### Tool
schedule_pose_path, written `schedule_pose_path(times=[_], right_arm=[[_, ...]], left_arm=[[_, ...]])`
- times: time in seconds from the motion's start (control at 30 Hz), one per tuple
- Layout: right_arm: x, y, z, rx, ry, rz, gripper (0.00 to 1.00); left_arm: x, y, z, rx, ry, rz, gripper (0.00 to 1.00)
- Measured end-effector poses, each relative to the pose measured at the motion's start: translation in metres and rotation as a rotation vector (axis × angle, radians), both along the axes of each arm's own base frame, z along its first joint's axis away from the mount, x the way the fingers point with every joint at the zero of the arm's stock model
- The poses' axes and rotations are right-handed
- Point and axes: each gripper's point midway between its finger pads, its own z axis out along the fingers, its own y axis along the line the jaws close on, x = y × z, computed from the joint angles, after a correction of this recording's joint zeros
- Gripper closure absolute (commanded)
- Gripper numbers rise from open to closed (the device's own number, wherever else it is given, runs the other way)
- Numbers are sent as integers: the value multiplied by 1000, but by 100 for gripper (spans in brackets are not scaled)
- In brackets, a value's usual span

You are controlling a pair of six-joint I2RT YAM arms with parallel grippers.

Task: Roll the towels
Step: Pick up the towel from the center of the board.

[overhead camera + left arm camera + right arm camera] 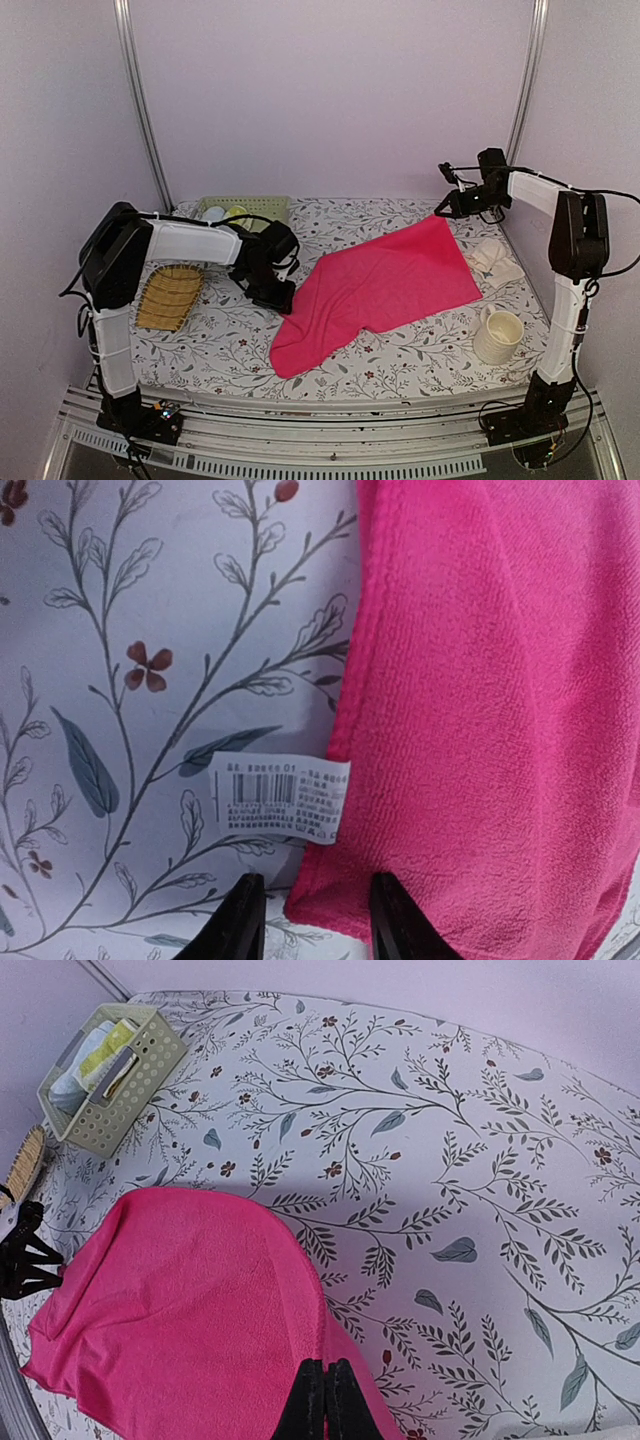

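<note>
The bright pink towel (385, 280) lies spread across the middle of the table. Its far right corner is lifted off the surface, and my right gripper (441, 211) is shut on it. In the right wrist view the closed fingers (325, 1400) pinch the pink towel's (190, 1310) edge. My left gripper (283, 300) sits low at the towel's left edge. Seen from the left wrist, the left gripper (315, 920) is open and straddles a corner of the pink towel (500, 730) below its white tag (280, 795). The cream-white towel (497, 262) lies crumpled at the right, beside the pink one.
A cream mug (497, 336) stands at the front right. A woven straw mat (170, 296) lies at the left under my left arm. A pale green perforated basket (245, 210) with items sits at the back left. Metal frame posts stand at the back corners.
</note>
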Motion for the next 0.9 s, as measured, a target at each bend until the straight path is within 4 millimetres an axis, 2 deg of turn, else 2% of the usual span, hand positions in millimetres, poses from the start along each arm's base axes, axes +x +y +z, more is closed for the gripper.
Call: schedule_pose_path(times=[0.37,0.47,0.63,0.77,0.83,0.9], right_arm=[[-2,1,-2,4,8,5,98],[-2,2,-2,6,8,7,98],[-2,2,-2,8,8,8,98],[-1,2,5,6,5,8,98],[4,1,17,2,-23,7,98],[10,0,32,-5,-66,6,98]], left_arm=[[2,8,-2,47,-10,12,85],[3,11,-2,59,-20,18,100],[7,24,4,85,-45,21,100],[19,35,34,89,-119,28,100],[30,42,61,81,-184,42,100],[42,48,97,61,-271,63,100]])
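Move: The towel's left corner with the white label lies right between the left hand's open fingers, hardly 1 cm below them. From that hand the wooden tray stands about 24 cm left and 2 cm ahead, and the green basket some 24 cm ahead and 12 cm left. From the right hand, which already holds the towel's far corner raised, the labelled corner lies about 30 cm left, 20 cm back and 15 cm down; the cream cloth lies some 12 cm right, 6 cm back, 14 cm down. Staying low at first and easing only a centimetre or two left, the left hand shuts its half-open fingers on the labelled towel corner, then speeds upward about 10 cm with it, going some 5 cm left and 4 cm forward while the fingertips swing forward about 15 degrees. The right hand keeps its pinch on the far corner, nearly still until it rises about 3 cm at the end. ##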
